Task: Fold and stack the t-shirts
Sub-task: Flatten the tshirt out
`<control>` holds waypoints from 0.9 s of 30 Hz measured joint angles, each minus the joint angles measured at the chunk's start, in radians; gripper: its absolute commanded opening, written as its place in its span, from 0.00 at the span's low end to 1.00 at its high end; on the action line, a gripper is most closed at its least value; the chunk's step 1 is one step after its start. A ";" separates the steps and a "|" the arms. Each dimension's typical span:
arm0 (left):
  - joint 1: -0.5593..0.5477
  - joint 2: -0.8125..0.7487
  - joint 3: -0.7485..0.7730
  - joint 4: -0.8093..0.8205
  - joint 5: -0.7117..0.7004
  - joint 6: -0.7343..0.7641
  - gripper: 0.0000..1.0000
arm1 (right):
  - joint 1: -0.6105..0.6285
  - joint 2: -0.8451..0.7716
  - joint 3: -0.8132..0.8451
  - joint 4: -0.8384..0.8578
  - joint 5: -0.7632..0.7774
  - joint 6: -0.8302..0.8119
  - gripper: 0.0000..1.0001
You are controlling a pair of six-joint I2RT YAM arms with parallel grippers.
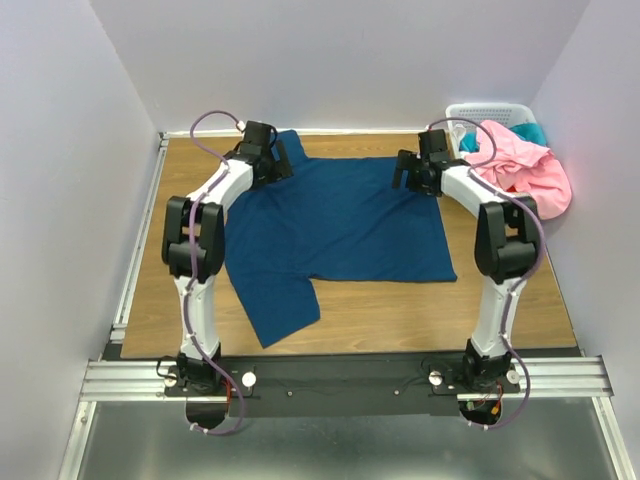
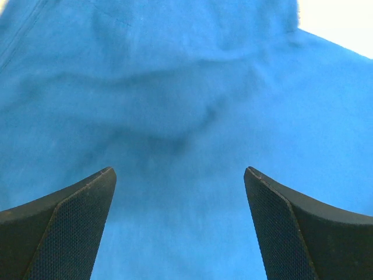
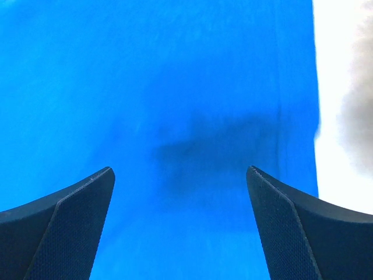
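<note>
A large dark navy-teal t-shirt [image 1: 335, 230] lies spread flat across the wooden table [image 1: 400, 310], one sleeve pointing toward the near edge. My left gripper [image 1: 268, 160] hovers over its far left corner, open, with only blue cloth [image 2: 175, 116] between the fingers. My right gripper [image 1: 412, 170] hangs over the far right corner, also open, above the shirt [image 3: 175, 116] near its side edge. A pink t-shirt [image 1: 525, 170] is heaped over a white basket [image 1: 485, 108] at the far right, with a brighter teal t-shirt [image 1: 532, 131] peeking out behind it.
Pale walls close in the table on the left, back and right. A metal rail [image 1: 135, 260] runs along the table's left side, and the arms' mounting bar [image 1: 340, 380] spans the near edge.
</note>
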 measured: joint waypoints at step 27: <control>-0.580 -1.030 -1.080 -0.241 -0.201 -0.612 0.98 | 0.015 -0.698 -0.617 0.125 -0.131 0.179 1.00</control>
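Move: Nearly 40 cm back towards the base from the left hand, 2 cm to its right and some 5 cm below, lies the near sleeve of the blue t-shirt; the far sleeve is about 7 cm ahead and 2 cm to the left of that hand. From the right hand the near sleeve lies about 36 cm back and 33 cm left. The shirt's hem is centred 10 cm back and 5 cm right of the right hand, the basket 6 cm ahead and 24 cm right. Swinging back over the shirt with open, empty fingers, the left hand rises about 6 cm, sweeps some 36 cm towards the base, dips low by the near sleeve and climbs a little, tipping some 15 degrees farther down. The right hand, also open, backs off about 14 cm while rising 9, its left side rolling up some 15 degrees, then waits above the cloth. ##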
